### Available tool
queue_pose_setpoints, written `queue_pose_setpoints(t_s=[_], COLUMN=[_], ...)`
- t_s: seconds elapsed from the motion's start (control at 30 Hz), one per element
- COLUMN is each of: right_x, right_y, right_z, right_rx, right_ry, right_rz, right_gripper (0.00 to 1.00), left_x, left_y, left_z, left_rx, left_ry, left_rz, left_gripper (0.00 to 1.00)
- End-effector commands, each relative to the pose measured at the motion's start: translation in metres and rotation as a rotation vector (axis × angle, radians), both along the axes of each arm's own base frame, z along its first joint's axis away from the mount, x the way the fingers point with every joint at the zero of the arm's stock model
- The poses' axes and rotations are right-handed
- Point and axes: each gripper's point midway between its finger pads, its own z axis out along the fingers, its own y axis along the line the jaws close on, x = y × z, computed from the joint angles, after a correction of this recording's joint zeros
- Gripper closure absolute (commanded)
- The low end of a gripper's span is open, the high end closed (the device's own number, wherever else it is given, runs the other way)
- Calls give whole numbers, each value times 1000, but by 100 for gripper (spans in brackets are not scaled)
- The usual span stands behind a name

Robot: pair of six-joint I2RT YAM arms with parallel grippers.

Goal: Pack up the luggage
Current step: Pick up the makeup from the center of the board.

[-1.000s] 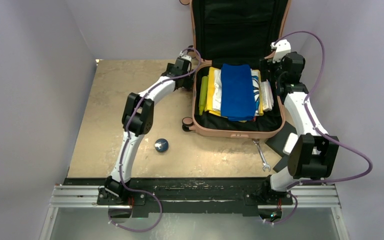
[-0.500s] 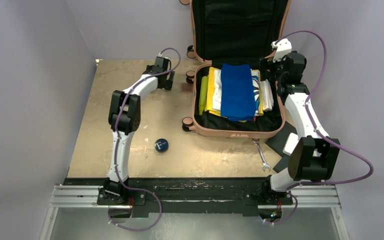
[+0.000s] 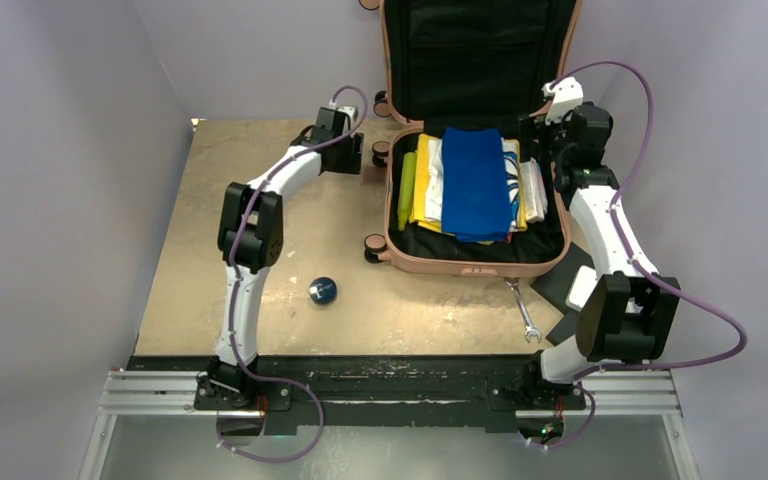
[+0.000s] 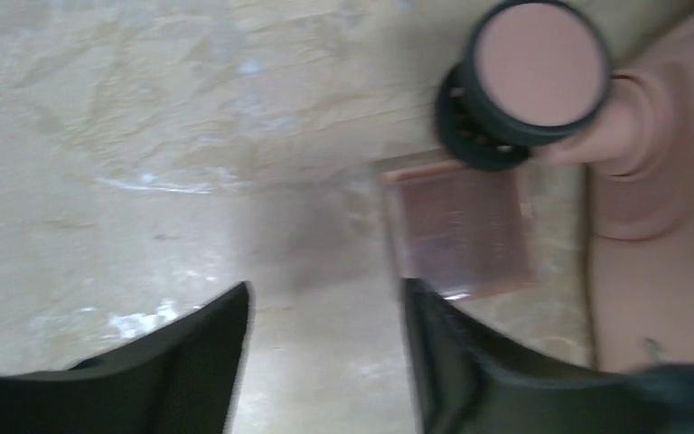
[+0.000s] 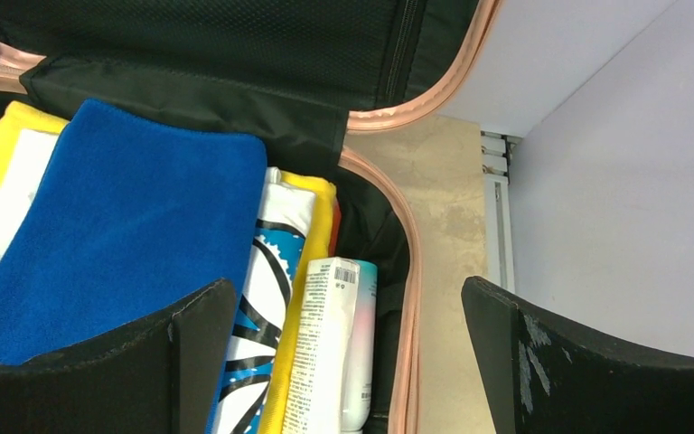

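Note:
The luggage [image 3: 460,262], a salmon-pink hard-shell case, lies open at the back of the table with its black-lined lid [image 3: 475,55] raised. Inside lie a blue towel [image 3: 476,185], yellow and white folded things and a white tube [image 5: 334,344]. My left gripper [image 3: 350,160] hangs open over bare table beside the case's rear left wheel [image 4: 529,77]. Nothing is between its fingers. A flat brownish rectangle [image 4: 459,231] lies just ahead of its right finger. My right gripper [image 5: 348,294] stands open above the case's right edge, over the tube and the pink rim [image 5: 411,298].
A small blue ball [image 3: 323,291] sits on the table near the left arm. A wrench [image 3: 523,312] lies in front of the case, with a black square pad [image 3: 565,285] to its right. Grey walls close in on both sides.
My left gripper drew back from the case's left rim, then shifted right toward the wheel, and its jaws narrowed somewhat. The blue ball turned in place. The right arm stayed still.

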Motion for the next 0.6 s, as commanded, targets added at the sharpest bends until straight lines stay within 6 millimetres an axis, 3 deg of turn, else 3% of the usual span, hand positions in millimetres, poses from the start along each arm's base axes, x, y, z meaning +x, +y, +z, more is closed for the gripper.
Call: queue_pose_setpoints(t_s=[0.0,0.07,0.2,0.33,0.57], right_x=[0,-1,-2,-1,-2], right_y=[2,3,4,5,6], right_z=[24,26,28,28,27], right_rx=[22,23,23,29,33], right_ry=[-64,-67,-74,-75,-73], right_rz=[9,11,15,19,25], right_gripper=[1,1,1,1,1], left_x=[12,15,14,11,5], left_y=[-43,-51,-75,-97,-115], left_z=[35,33,28,21,-1], left_rx=[-171,-211,-310,-363,-372], left_ry=[-72,-67,-36,-11,35], left_rz=[-62,-72,-131,-178,-200], left_gripper=[59,78,90,91,92])
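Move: Some 6 cm to the left hand's right, about 3 cm ahead and 5 cm below lies the makeup, a flat brownish square. The suitcase's far left wheel sits around 4 cm beyond it and 3 cm farther right, partly overhanging it; the suitcase's left wall stands about 5 cm to the right of the makeup, level with it. From the right hand the makeup is roughly 37 cm left, 10 cm ahead and 26 cm below. Sweeping right by about 9 cm, the empty left hand crosses over the makeup towards its suitcase-side edge, rising slightly at first, then sinking about 3 cm beside the wheel. Its fingers close from roughly two-thirds open to nearly shut, pinching nothing, while the wrist rolls its left side down some 15 degrees and turns a little clockwise. Whether the tips touch can't be seen. ##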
